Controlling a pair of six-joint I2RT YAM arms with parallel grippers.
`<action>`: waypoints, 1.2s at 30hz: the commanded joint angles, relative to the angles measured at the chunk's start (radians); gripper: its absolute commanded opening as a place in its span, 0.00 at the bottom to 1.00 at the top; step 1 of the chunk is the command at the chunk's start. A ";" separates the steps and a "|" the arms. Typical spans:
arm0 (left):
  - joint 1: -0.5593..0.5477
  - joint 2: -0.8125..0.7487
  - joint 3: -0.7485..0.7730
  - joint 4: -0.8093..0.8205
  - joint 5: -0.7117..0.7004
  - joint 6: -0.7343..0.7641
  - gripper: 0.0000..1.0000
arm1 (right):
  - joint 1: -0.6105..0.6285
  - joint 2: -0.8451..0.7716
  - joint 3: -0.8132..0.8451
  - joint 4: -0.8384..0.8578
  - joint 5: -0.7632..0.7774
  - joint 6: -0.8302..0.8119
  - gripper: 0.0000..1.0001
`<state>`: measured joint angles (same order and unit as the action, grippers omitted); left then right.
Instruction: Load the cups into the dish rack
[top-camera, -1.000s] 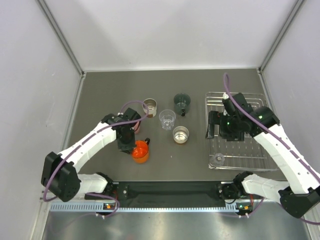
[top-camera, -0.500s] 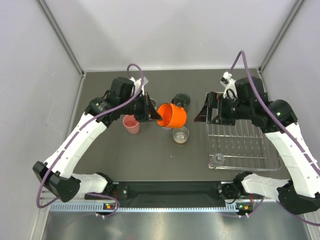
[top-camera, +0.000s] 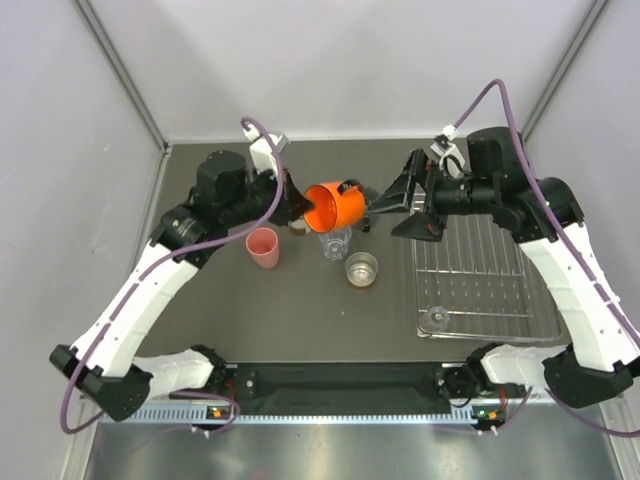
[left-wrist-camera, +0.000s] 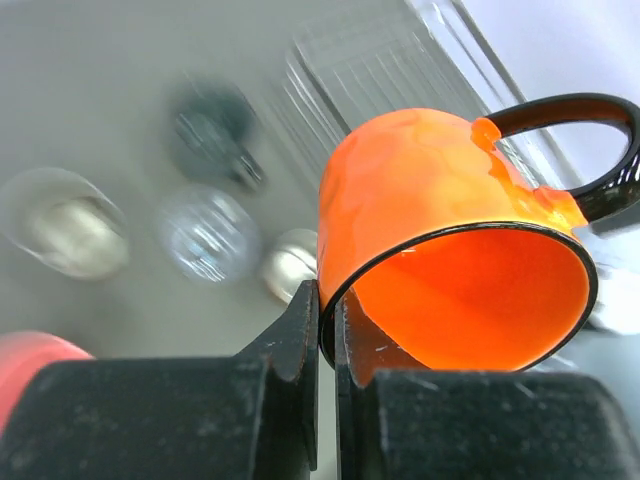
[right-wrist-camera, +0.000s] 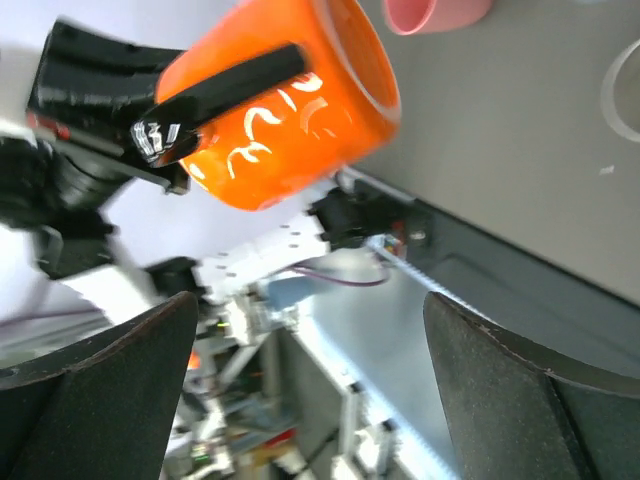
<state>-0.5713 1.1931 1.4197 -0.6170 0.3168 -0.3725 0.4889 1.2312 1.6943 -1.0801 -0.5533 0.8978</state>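
Observation:
My left gripper is shut on the rim of the orange cup and holds it tilted in the air over the table's middle. In the left wrist view the jaws pinch the cup's black-edged rim. My right gripper is open and empty, just right of the cup, which shows with its black handle in the right wrist view. The silver wire dish rack stands at the right with a clear cup in its near left corner.
On the table are a pink cup, a clear cup and a steel cup. A dark green cup and a second steel cup show in the left wrist view. Grey walls enclose the table.
My left gripper has lifted the orange cup off the table and carried it up and right. My right gripper has left the rack and swung left toward the cup, jaws open.

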 joint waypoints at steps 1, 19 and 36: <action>-0.009 -0.102 -0.046 0.299 -0.139 0.323 0.00 | -0.019 -0.012 -0.018 0.135 -0.125 0.203 0.93; -0.051 -0.170 -0.139 0.527 0.016 0.774 0.00 | -0.004 0.043 -0.145 0.471 -0.280 0.751 0.81; -0.087 -0.142 -0.117 0.597 0.088 0.744 0.00 | 0.057 0.060 -0.171 0.522 -0.289 0.811 0.50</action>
<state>-0.6426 1.0512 1.2427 -0.1802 0.3428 0.3710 0.5171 1.3102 1.5009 -0.6209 -0.8341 1.6707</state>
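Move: The orange mug is held by its rim in the left hand, its middle about 5 cm to that hand's right and 1 cm below. From the right hand the mug is about 9 cm left, 4 cm ahead and 4 cm lower. On the table some 30 cm beneath the left hand, the clear glass is 4 cm right and 3 cm ahead, the small steel cup 10 cm right and 2 cm back, the dark mug 10 cm right and 12 cm ahead. The orange mug, still pinched at its rim by the left hand, goes up about 6 cm while that wrist tips its fingers upward some 50 degrees, with a small swing to the left and forward and back again. The right hand reaches left towards the mug's base, about 6 cm and slightly up and forward, rolling its wrist and closing from nearly wide to half open around the handle, one fingertip coming up against the mug's wall. ##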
